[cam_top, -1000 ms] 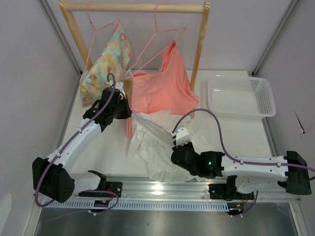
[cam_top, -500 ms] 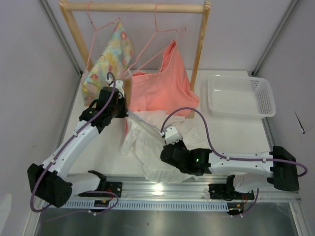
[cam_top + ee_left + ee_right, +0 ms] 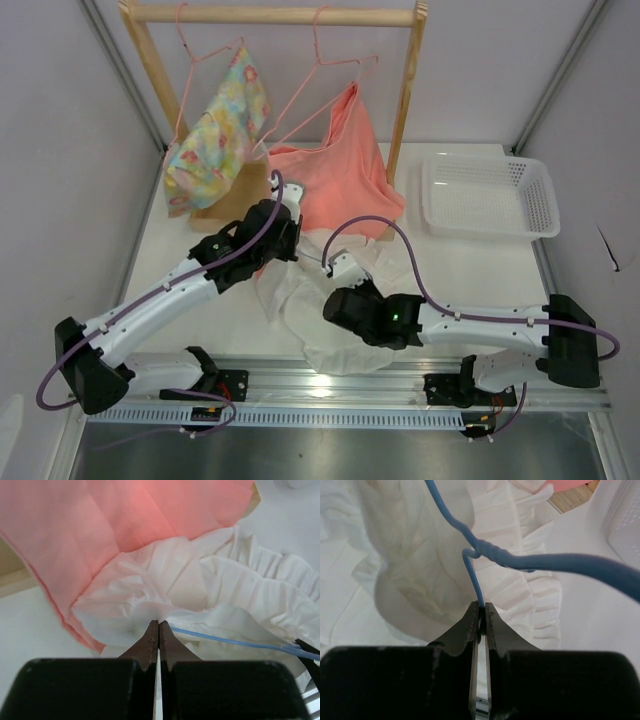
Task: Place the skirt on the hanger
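The white skirt point(image 3: 318, 345) lies crumpled on the table between the arms, its ruffled hem point(image 3: 250, 575) showing in the left wrist view. My left gripper point(image 3: 287, 228) is at its far edge, just below the salmon garment; its jaws point(image 3: 158, 623) are shut on a pinch of white fabric. The light blue hanger point(image 3: 545, 562) runs over the skirt point(image 3: 410, 570). My right gripper point(image 3: 480, 606) is shut on the wire just below its twisted neck. In the left wrist view the blue wire point(image 3: 225, 640) crosses the fabric to the right of my fingers.
A wooden rack point(image 3: 270, 15) at the back carries pink hangers point(image 3: 300, 95), a floral garment point(image 3: 215, 130) and a salmon garment point(image 3: 340, 180) that hangs down to the skirt. A white basket point(image 3: 487, 195) sits at the back right.
My left arm has swung right and nearer, carrying the skirt's edge from by the rack's left post to below the salmon garment. My right gripper has shifted left with the hanger. The skirt has bunched up.
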Motion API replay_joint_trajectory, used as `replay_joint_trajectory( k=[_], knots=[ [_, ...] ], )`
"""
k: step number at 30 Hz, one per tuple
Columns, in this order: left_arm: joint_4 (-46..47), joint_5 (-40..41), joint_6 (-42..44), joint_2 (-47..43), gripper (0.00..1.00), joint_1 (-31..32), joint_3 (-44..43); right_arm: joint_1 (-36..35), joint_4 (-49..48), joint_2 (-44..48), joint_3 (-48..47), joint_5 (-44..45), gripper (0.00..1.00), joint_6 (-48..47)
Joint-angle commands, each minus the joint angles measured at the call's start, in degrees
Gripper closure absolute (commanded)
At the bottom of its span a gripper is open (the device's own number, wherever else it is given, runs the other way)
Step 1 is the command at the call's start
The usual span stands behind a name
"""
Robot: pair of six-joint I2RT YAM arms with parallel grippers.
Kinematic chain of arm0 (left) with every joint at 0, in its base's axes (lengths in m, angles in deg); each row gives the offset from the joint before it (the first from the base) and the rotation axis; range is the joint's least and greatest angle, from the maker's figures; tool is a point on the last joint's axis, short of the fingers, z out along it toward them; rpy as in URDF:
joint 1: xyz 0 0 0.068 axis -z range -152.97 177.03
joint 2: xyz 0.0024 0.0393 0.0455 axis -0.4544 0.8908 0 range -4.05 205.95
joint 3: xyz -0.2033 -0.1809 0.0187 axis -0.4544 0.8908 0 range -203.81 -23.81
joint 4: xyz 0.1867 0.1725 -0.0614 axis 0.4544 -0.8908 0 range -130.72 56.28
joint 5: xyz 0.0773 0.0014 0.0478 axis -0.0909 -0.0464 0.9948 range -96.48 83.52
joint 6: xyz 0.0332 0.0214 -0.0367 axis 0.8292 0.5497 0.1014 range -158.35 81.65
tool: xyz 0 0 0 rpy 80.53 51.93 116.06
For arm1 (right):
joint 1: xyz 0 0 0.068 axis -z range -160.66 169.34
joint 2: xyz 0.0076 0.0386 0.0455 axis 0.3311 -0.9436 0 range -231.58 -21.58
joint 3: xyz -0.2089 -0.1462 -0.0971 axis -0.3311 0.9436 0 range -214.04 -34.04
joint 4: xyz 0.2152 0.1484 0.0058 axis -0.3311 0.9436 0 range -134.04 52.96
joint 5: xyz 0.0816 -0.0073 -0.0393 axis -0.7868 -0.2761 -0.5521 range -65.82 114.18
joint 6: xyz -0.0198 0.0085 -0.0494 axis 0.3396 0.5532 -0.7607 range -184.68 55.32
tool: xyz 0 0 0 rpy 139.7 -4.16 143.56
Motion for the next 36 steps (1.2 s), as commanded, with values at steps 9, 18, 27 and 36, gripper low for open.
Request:
replay_joint_trajectory(
  k=[9,18,27,36],
  knots=[
    [11.6,-9.7,-9.7,0.1,1.00,6.5,8.3,3.9,-13.1,9.5,4.0,1.0,1.00,-2.3],
    [12.2,-18.6,2.5,-5.0,0.76,6.6,4.5,9.7,-21.5,18.3,7.4,-11.0,1.00,-10.1],
    [10.8,-21.1,13.1,-4.7,0.55,6.3,-1.9,10.1,-19.9,19.1,6.9,-14.1,1.00,-10.9],
    [13.8,-45.8,22.1,-2.8,0.47,-4.2,-0.3,11.1,-18.8,20.1,6.5,-16.1,1.00,-11.6]
  ],
)
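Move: The skirt's waistband is pinched in the left hand at the hanger's left arm; the hanger's neck lies about 10 cm to that hand's right, 4 cm back and 3 cm lower. The skirt's heap is roughly 10 cm right, 5 cm back and 15 cm below it, and the pink cloth hangs some 14 cm ahead and 9 cm right. From the right hand, holding the hanger beside its neck, the waistband is about 11 cm left, 7 cm ahead and 4 cm up. The skirt's waistband is drawn along the hanger arm towards the neck, the left hand going about 8 cm right and back while sinking nearly 5 cm; its fingers then open, let go and rise some 10 cm, turning clockwise. The right hand keeps its pinch on the hanger, lifting it about 5 cm and a little forward, rolling its left side up some 20 degrees. ##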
